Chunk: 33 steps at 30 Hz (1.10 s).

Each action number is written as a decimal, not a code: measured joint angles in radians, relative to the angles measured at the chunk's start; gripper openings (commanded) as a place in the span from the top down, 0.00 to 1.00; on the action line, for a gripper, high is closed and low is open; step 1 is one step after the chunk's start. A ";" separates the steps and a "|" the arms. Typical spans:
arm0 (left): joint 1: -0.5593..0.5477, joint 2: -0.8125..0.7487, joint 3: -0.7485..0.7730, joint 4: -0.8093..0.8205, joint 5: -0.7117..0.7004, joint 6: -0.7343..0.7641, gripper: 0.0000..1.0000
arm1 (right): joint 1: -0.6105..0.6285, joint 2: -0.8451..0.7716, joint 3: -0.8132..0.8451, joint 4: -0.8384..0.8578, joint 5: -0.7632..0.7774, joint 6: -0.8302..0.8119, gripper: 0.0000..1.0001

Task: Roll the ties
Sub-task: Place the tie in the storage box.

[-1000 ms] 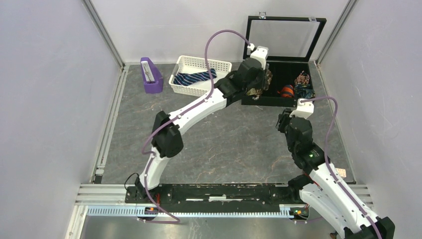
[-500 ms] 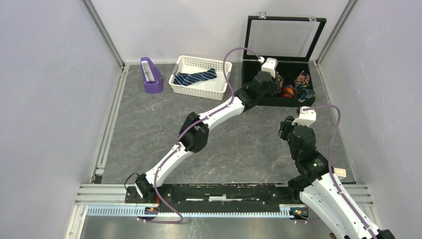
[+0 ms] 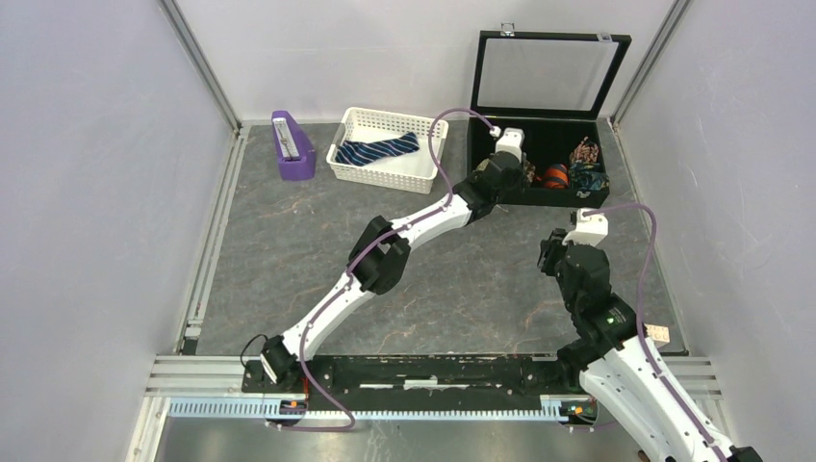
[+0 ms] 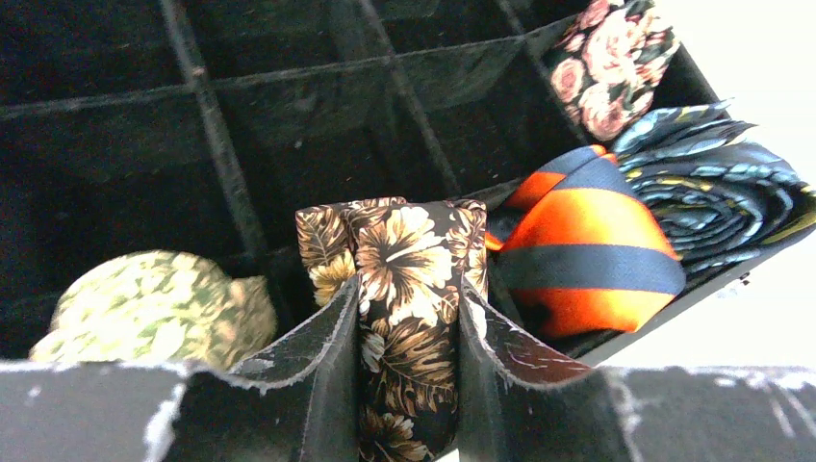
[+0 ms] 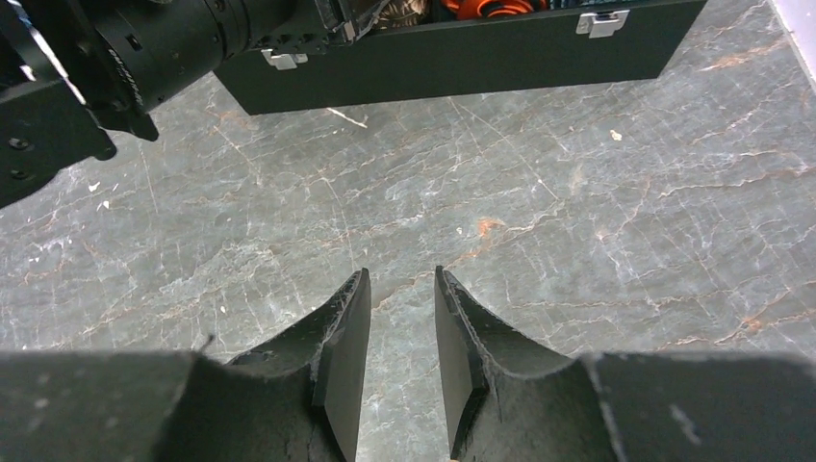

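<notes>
My left gripper [image 4: 409, 282] is shut on a rolled brown-and-tan flower-print tie [image 4: 414, 236]. It holds the roll upright at a front compartment of the black divided box [image 3: 539, 195]. From above, that gripper [image 3: 515, 169] reaches over the box's front wall. A navy tie with pale diagonal stripes [image 3: 377, 151] lies unrolled in the white lattice basket [image 3: 389, 122]. My right gripper [image 5: 401, 279] is open with nothing between its fingers. It hovers over the bare grey table in front of the box [image 5: 462, 63], and from above it [image 3: 550, 252] sits near the right side.
The box holds other rolled ties: green [image 4: 154, 308], orange-and-navy [image 4: 577, 260], blue paisley [image 4: 722, 183] and pink floral [image 4: 611, 63]. Its glass lid [image 3: 548, 72] stands open at the back. A purple holder [image 3: 292, 146] stands left of the basket.
The left arm has brought the brown roll down into the box. The right gripper has drawn back a little and its jaws have narrowed slightly.
</notes>
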 measured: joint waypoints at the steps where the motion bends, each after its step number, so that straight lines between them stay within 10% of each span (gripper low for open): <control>1: -0.002 -0.019 -0.026 -0.001 -0.013 0.000 0.88 | 0.000 0.004 0.000 0.000 -0.006 0.000 0.63; 33: -0.065 -0.440 -0.589 -0.183 -0.141 0.003 0.86 | 0.000 0.060 0.000 0.025 -0.122 0.025 0.63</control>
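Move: The left hand holds the rolled leopard-flower tie over the empty front compartment of the storage box, whose middle lies straight below, roughly 5 cm down. At about that same depth and 1 cm farther out, the green tie is some 8 cm to the hand's left and the orange striped tie some 7 cm to its right, with the blue tie about 14 cm right. From the right hand the compartment is about 21 cm ahead, 4 cm left and 12 cm below. Back and to its left at nearly constant height, the left hand travels some 12 cm with the tie still pinched and its far end inside the box, hauling the box along and edging the tie towards the green tie's divider. The wrist rolls its left side up about 15 degrees and tips a little further down; the fingers keep their hold. The right hand, empty, drifts a couple of centimetres left. ##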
